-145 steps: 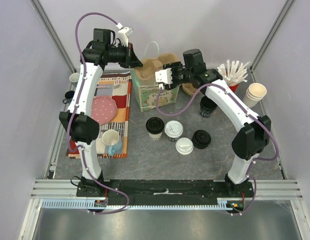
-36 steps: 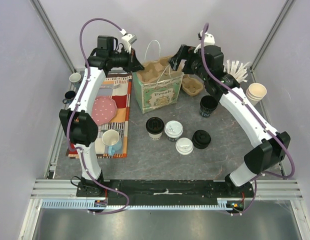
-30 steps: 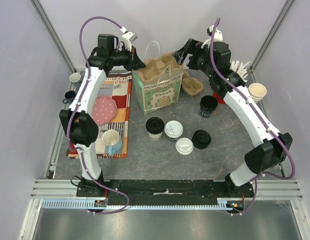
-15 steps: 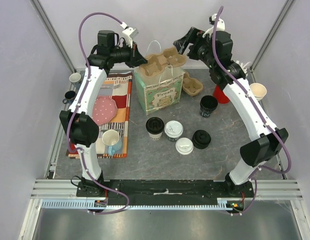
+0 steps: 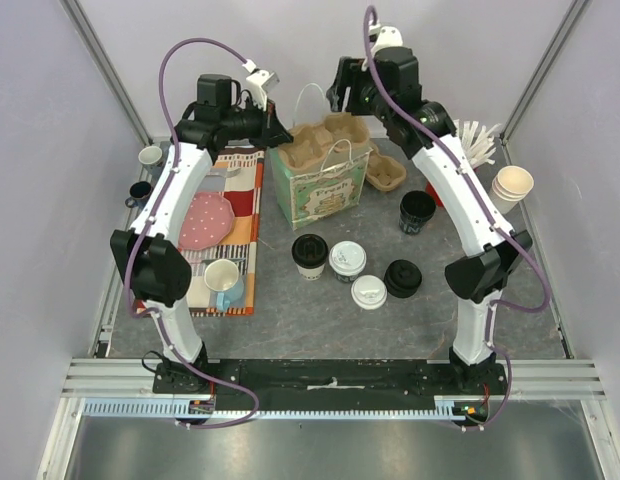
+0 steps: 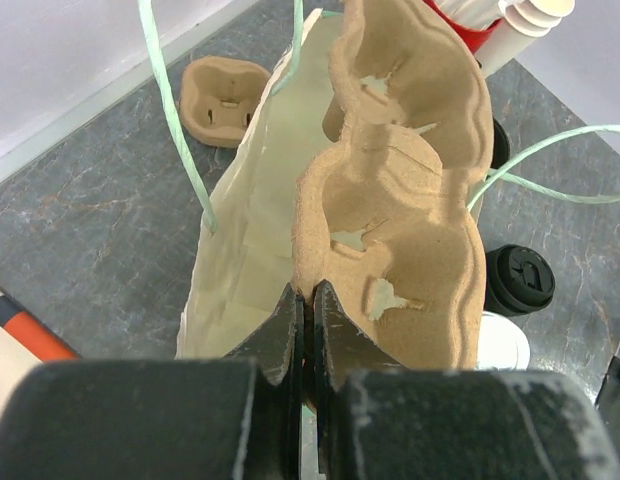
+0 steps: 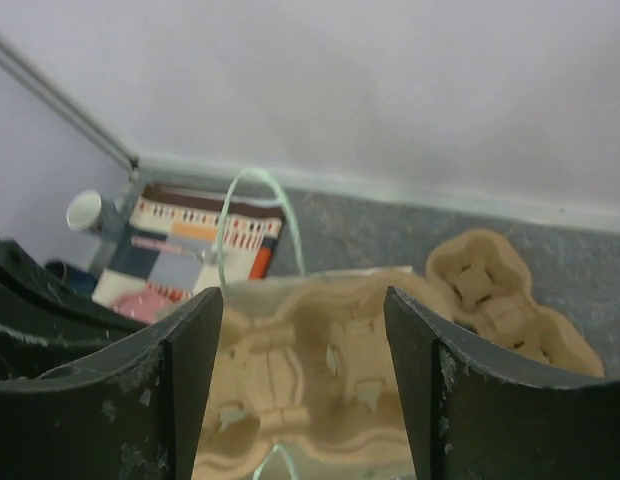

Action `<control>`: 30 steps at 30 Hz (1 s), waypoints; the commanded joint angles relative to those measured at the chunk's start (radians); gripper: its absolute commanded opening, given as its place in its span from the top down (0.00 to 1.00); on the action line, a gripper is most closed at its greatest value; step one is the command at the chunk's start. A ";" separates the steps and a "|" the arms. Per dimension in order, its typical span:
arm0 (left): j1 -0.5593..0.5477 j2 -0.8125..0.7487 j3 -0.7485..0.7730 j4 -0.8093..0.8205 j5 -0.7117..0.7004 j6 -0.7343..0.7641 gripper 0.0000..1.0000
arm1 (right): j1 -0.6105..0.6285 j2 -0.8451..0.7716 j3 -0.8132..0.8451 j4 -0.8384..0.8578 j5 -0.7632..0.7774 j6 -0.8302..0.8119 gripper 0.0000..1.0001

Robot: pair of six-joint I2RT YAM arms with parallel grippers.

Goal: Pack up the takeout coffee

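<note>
One takeout coffee cup with a white lid and a loose white lid are on the table in front of the paper bag [image 5: 320, 185]; one white lid [image 6: 502, 340] shows in the left wrist view. A brown cardboard cup carrier [image 5: 325, 138] rests across the bag's mouth. My left gripper [image 6: 302, 295] is shut on the near edge of the carrier [image 6: 390, 230], at its left end [image 5: 275, 135] in the top view. My right gripper [image 5: 345, 100] hangs open above the carrier's far end. The carrier [image 7: 300, 380] lies below its spread fingers [image 7: 302, 300], apart from them.
A black-lidded cup [image 5: 309, 252], a loose black lid [image 5: 402, 277] and a lidless black cup [image 5: 417, 211] stand near the coffee. A second carrier [image 5: 383, 172] lies right of the bag. Stirrers in a red cup [image 5: 470, 148] and stacked cups [image 5: 512, 187] are far right; a patterned mat [image 5: 225, 215] is left.
My right arm has risen higher above the carrier, and its jaws have widened somewhat. My left gripper keeps its hold on the carrier atop the bag.
</note>
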 commanded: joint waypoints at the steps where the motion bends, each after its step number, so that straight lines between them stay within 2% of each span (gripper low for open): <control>1: -0.011 -0.090 -0.030 0.050 -0.064 0.053 0.98 | 0.077 -0.013 -0.014 -0.125 -0.034 -0.088 0.27; 4: -0.011 -0.072 0.004 0.047 -0.080 0.093 0.98 | 0.091 0.022 0.015 -0.165 -0.022 -0.098 0.29; 7: -0.014 -0.062 0.016 0.033 -0.083 0.195 0.98 | 0.097 0.091 0.058 -0.185 -0.031 -0.121 0.37; 11: -0.017 -0.105 -0.047 0.027 -0.092 0.269 0.98 | 0.096 0.116 0.082 -0.197 -0.037 -0.154 0.38; 15: -0.002 -0.113 -0.055 0.048 -0.051 0.236 0.98 | 0.097 0.108 0.070 -0.200 -0.042 -0.183 0.39; 17: -0.006 -0.113 -0.045 0.050 0.015 0.251 0.98 | 0.099 0.107 0.072 -0.209 -0.040 -0.206 0.37; 25: -0.013 -0.085 -0.042 0.106 -0.009 0.184 0.98 | 0.097 0.199 0.118 -0.245 -0.086 -0.201 0.37; 27: -0.016 -0.073 -0.019 0.117 -0.001 0.177 0.98 | 0.097 0.213 0.141 -0.245 -0.063 -0.200 0.41; 28: -0.016 -0.069 -0.012 0.116 0.011 0.177 0.98 | 0.097 0.228 0.153 -0.243 -0.054 -0.194 0.48; 30: -0.019 -0.059 0.001 0.113 0.012 0.180 0.98 | 0.096 0.239 0.193 -0.231 -0.057 -0.191 0.53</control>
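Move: The right hand hovers open and empty above the bag mouth. The cup carrier's middle lies about 3 cm back, 6 cm left and 13 cm below it. The paper bag is under the carrier, 5 cm back, 6 cm left and some 26 cm down. Its back handle loops up roughly 7 cm left and 6 cm lower. The second carrier sits on the table 5 cm back and 7 cm right. From the left hand, already pinching the carrier's left rim, the carrier's middle is 8 cm right. Down about 12 cm and left some 6, the right hand sweeps in first left and slightly back, then drops between the bag's handles onto the carrier's middle ridge, tipping down, turning counter-clockwise and dipping its left side. Its fingers close partway to pinch the ridge. The left hand stays nearly in place, keeps its pinch and rolls some 15 degrees, lifting its forward side. ##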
